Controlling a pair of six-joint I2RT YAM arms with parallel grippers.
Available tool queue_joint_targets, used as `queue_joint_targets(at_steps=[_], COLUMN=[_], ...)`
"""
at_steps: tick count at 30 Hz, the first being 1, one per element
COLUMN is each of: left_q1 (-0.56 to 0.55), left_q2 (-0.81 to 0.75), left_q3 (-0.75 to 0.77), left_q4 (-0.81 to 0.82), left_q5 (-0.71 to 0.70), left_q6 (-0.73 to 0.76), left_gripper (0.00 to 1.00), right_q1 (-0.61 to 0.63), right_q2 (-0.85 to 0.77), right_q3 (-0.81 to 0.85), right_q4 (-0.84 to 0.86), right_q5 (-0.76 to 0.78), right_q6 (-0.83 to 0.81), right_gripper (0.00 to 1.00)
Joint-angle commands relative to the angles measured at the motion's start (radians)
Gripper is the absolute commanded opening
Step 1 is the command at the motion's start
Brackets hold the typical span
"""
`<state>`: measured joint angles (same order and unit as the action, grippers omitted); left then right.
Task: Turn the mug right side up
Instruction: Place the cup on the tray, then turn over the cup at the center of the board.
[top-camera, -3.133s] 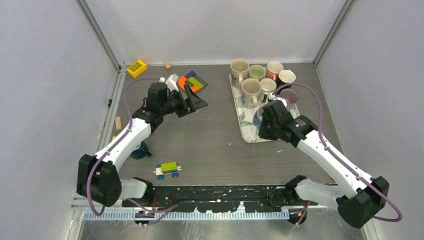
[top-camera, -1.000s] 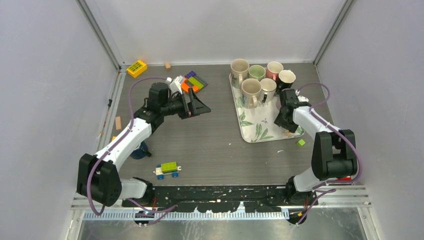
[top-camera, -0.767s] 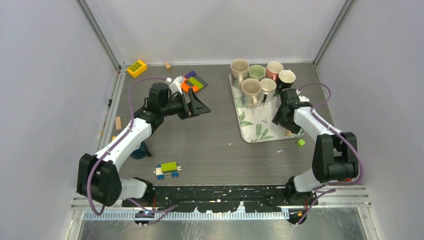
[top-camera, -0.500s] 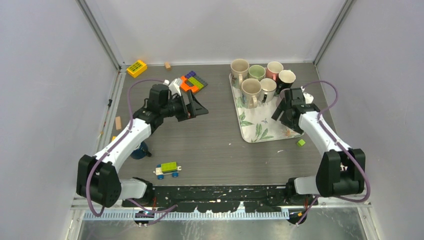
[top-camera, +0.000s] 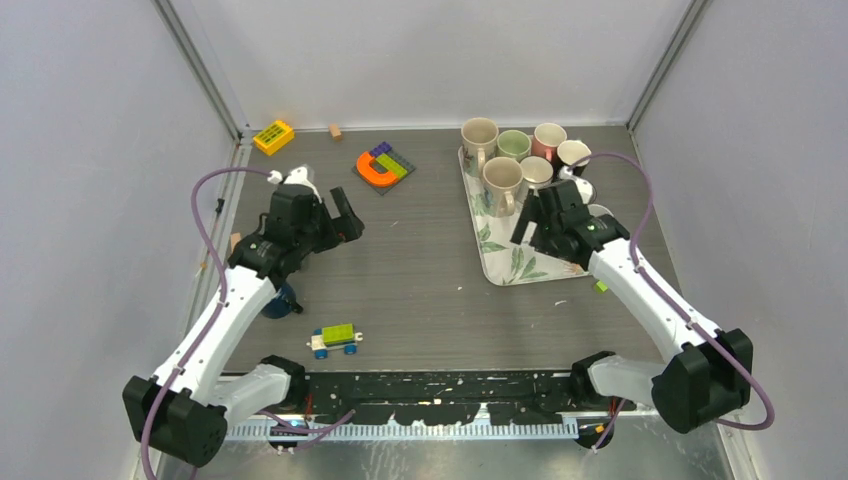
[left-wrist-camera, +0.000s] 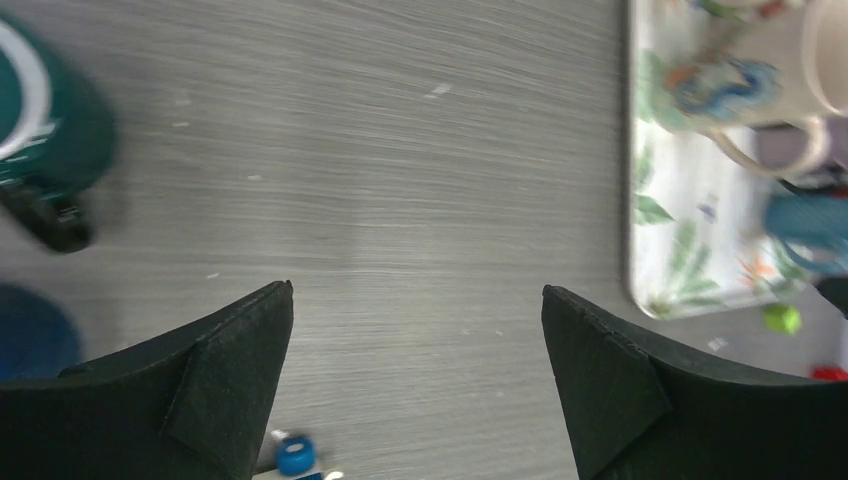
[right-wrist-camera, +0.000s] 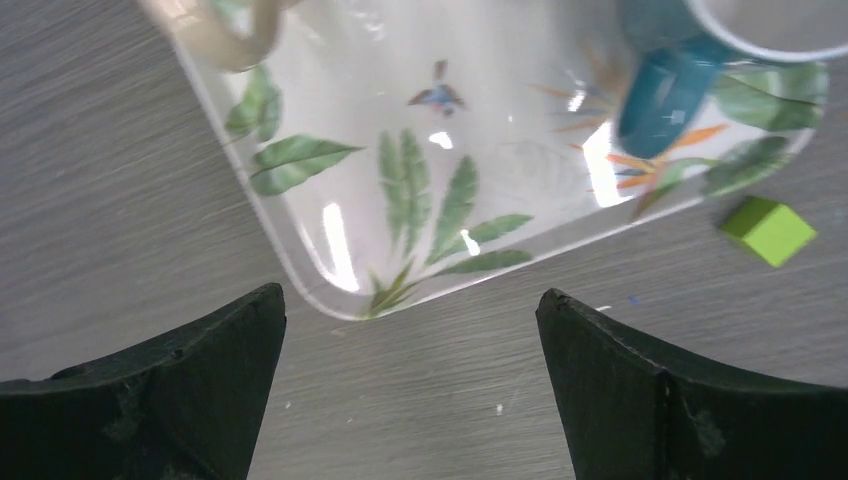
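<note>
A blue mug (right-wrist-camera: 700, 60) with a white inside stands mouth up on the right part of the leaf-patterned tray (right-wrist-camera: 420, 180), its handle (left-wrist-camera: 810, 225) pointing toward the near edge. In the top view my right arm hides most of it. My right gripper (right-wrist-camera: 409, 290) hangs open and empty above the tray's near half (top-camera: 500, 262), apart from the mug. Over the table's left half my left gripper (left-wrist-camera: 416, 288) is open too, with only bare table between its fingers.
Several upright mugs (top-camera: 502, 178) crowd the tray's far end. A green cube (top-camera: 600, 286) lies beside the tray's near right edge. A toy car (top-camera: 335, 340), coloured blocks (top-camera: 382, 165) and a yellow block (top-camera: 273, 136) lie on the left. A blurred teal object (left-wrist-camera: 40, 130) sits under the left arm.
My right gripper has opened and moved slightly farther in over the tray. The left arm has pulled back to the left, uncovering the coloured blocks.
</note>
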<state>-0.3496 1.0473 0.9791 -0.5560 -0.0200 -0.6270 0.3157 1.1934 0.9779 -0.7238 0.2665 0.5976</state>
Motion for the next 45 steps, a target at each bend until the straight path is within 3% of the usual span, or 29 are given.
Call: queue_joint_targets(at_steps=[1, 8, 17, 36, 40, 45], left_q1=[0.056, 0.192, 0.320, 0.382, 0.381, 0.382], left_q2=[-0.022, 0.045, 0.190, 0.469, 0.506, 0.510], left_q3=[-0.005, -0.027, -0.026, 0.082, 0.099, 0.098], left_q4=[-0.105, -0.106, -0.056, -0.003, 0.004, 0.008], left_q5=[-0.230, -0.260, -0.216, -0.203, -0.184, -0.183], left_q6=[0.027, 0.043, 0.071, 0.088, 0.091, 0.090], left_gripper=[0.96, 0.98, 1.00, 1.00, 0.88, 0.63], right_q1=[0.120, 0.252, 0.268, 0.268, 0.268, 0.266], right_q2=[0.024, 0.157, 0.206, 0.222, 0.216, 0.211], right_q3=[0.093, 0.182, 0.198, 0.171, 0.165, 0.160], right_q4=[0.073, 0.154, 0.194, 0.250, 0.254, 0.258], right_q5=[-0.019, -0.093, -0.154, -0.194, -0.188, -0.192], right_q6=[0.015, -0.016, -0.063, -0.091, -0.094, -0.094], right_gripper=[1.00, 1.00, 1.00, 1.00, 1.00, 1.00])
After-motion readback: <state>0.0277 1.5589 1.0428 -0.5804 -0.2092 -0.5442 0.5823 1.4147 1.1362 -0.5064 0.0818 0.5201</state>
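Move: The upside-down green mug lies about 19 cm to the left hand's left, 7 cm ahead and 16 cm below. Beside it, the blue mug is some 21 cm left and 4 cm back of that hand, the wooden block 28 cm left and 7 cm ahead, 19 cm down. From the right hand, the green mug is roughly 51 cm left, 4 cm ahead and 10 cm below; the beige mug is 6 cm left and 13 cm ahead, the teal cup 13 cm right and 7 cm ahead, both 9 cm lower. Towards the upside-down green mug, the left hand sweeps about 15 cm left and sinks 14 cm, swinging counter-clockwise and tipping down, then eases forward and starts closing with its fingers on either side of the handle; contact can't be seen. The empty right hand swings some 15 cm left, away from the teal cup and past the tray's left edge, fingers open, turning counter-clockwise. ##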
